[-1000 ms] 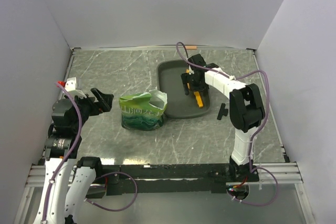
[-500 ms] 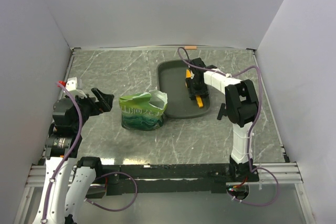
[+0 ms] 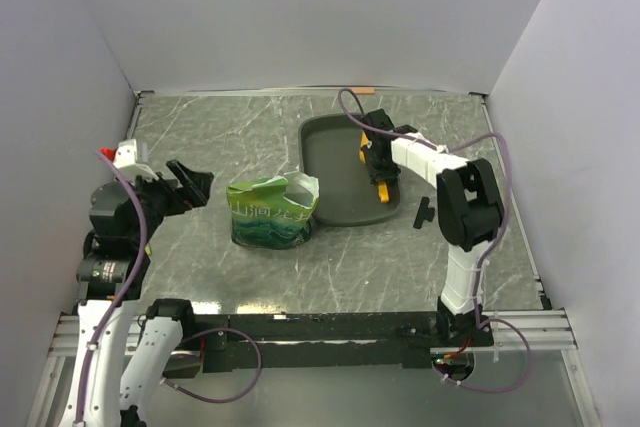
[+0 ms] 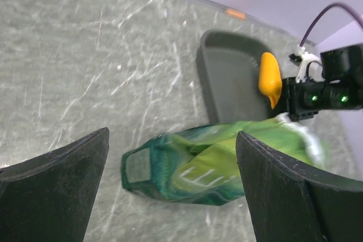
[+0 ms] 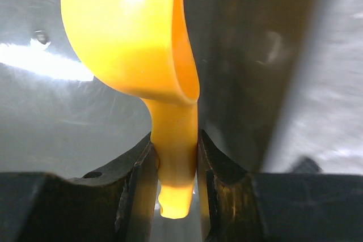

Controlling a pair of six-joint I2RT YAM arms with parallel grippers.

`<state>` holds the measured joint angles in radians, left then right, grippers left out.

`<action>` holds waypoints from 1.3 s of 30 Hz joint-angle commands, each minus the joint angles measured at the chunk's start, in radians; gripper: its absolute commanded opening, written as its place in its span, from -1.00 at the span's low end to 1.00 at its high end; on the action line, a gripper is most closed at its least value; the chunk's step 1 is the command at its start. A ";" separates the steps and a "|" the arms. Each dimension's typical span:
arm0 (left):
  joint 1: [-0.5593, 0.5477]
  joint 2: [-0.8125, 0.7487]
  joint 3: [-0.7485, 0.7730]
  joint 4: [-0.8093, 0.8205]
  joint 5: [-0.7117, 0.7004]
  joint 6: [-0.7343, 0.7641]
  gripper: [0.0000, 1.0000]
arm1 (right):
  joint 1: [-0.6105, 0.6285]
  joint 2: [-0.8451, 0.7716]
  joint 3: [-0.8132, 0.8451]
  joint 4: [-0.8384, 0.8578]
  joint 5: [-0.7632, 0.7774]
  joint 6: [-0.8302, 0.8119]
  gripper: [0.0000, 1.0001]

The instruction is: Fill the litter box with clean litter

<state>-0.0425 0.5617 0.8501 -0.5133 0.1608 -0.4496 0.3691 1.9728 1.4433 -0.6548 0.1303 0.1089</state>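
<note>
The dark grey litter box (image 3: 330, 162) lies at the back right of the table, and no clean litter shows in it or anywhere else. An orange scoop (image 3: 381, 190) lies along the tray's right side. My right gripper (image 3: 377, 160) is shut on the scoop's handle; in the right wrist view both jaws press the handle of the scoop (image 5: 136, 32), just below the bowl, over the tray floor (image 5: 57, 117). My left gripper (image 3: 190, 183) hovers wide open left of the green bag (image 3: 272, 209). The left wrist view shows that gripper (image 4: 170, 145) above the bag (image 4: 210, 162), apart from it.
A small black part (image 3: 422, 212) lies on the table just right of the tray. White walls close off the back and both sides. An orange mark (image 3: 365, 90) sits at the table's far edge.
My right gripper has dropped onto the scoop and closed on its handle. The left arm has risen slightly, its gripper still open.
</note>
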 commanded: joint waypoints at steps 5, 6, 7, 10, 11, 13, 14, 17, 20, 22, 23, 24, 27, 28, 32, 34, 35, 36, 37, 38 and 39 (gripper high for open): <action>0.001 0.125 0.315 -0.140 0.046 -0.058 0.94 | 0.163 -0.382 -0.011 0.021 0.288 -0.100 -1.00; 0.001 0.136 0.361 -0.149 0.071 -0.064 0.94 | 0.189 -0.437 -0.021 0.026 0.320 -0.163 -1.00; 0.001 0.148 0.385 -0.172 0.098 -0.073 0.94 | 0.218 -0.463 -0.027 0.027 0.365 -0.190 -1.00; 0.001 0.211 0.487 -0.231 0.155 -0.107 0.94 | 0.362 -0.561 -0.078 0.098 0.451 -0.325 -1.00; 0.001 0.249 0.510 -0.272 0.186 -0.097 0.94 | 0.393 -0.584 -0.095 0.118 0.465 -0.353 -1.00; 0.001 0.285 0.567 -0.307 0.230 -0.093 0.94 | 0.477 -0.655 -0.141 0.171 0.485 -0.431 -1.00; 0.001 0.315 0.582 -0.321 0.256 -0.112 0.94 | 0.499 -0.678 -0.158 0.187 0.499 -0.455 -1.00; 0.001 0.360 0.625 -0.349 0.339 -0.158 0.94 | 0.599 -0.752 -0.222 0.245 0.546 -0.560 -1.00; 0.001 0.386 0.667 -0.376 0.419 -0.205 0.94 | 0.689 -0.818 -0.320 0.343 0.589 -0.662 -1.00; -0.003 0.382 0.632 -0.340 0.468 -0.230 0.94 | 0.758 -0.868 -0.360 0.400 0.624 -0.728 -1.00; -0.007 0.376 0.609 -0.327 0.494 -0.242 0.94 | 0.780 -0.893 -0.391 0.450 0.637 -0.753 -1.00; -0.007 0.371 0.546 -0.308 0.572 -0.254 0.93 | 0.803 -0.902 -0.403 0.477 0.669 -0.799 -1.00; -0.007 0.343 0.456 -0.231 0.641 -0.304 0.93 | 0.873 -0.913 -0.425 0.549 0.719 -0.885 -1.00; -0.007 0.336 0.451 -0.220 0.645 -0.308 0.93 | 0.887 -0.911 -0.426 0.564 0.730 -0.906 -1.00; -0.025 0.314 0.468 -0.217 0.652 -0.336 0.94 | 0.965 -0.876 -0.408 0.645 0.769 -1.029 -1.00; -0.028 0.304 0.446 -0.192 0.675 -0.375 0.94 | 0.984 -0.856 -0.397 0.679 0.788 -1.074 -1.00; -0.030 0.297 0.429 -0.176 0.669 -0.386 0.94 | 0.990 -0.838 -0.394 0.695 0.793 -1.115 -1.00; -0.030 0.291 0.426 -0.168 0.657 -0.397 0.94 | 1.001 -0.830 -0.396 0.724 0.798 -1.133 -1.00; -0.030 0.284 0.425 -0.159 0.646 -0.415 0.94 | 1.004 -0.824 -0.396 0.741 0.804 -1.150 -1.00; -0.030 0.284 0.429 -0.154 0.649 -0.423 0.95 | 1.004 -0.815 -0.403 0.763 0.807 -1.188 -1.00; -0.030 0.285 0.437 -0.159 0.651 -0.426 0.96 | 1.008 -0.812 -0.408 0.805 0.809 -1.207 -1.00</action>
<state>-0.0689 0.8661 1.2793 -0.7372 0.7860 -0.8005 1.3598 1.1416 1.0134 -0.0177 0.8738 -0.9474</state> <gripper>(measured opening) 0.971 0.354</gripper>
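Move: The right hand already grips the yellow scoop's handle, low inside the litter box. From this hand the green litter bag stands about 27 cm to the left and 11 cm back, its middle some 5 cm higher. The litter box's middle is about 8 cm left and 3 cm ahead, and a small black bracket about 10 cm right and 7 cm back. From the open left hand, the bag lies roughly 12 cm right, 4 cm ahead and 20 cm below. Keeping its pinch on the scoop's handle, the right hand lifts it steeply out of the litter box, about 30 cm up, drawing back some 18 cm and left 14 cm as the fingers swing up from pointing down and round to the left, bringing the scoop high over the bag. The left hand, still wide open, rises first, then swings about 10 cm right above the bag's left end, turning clockwise and rolling. ##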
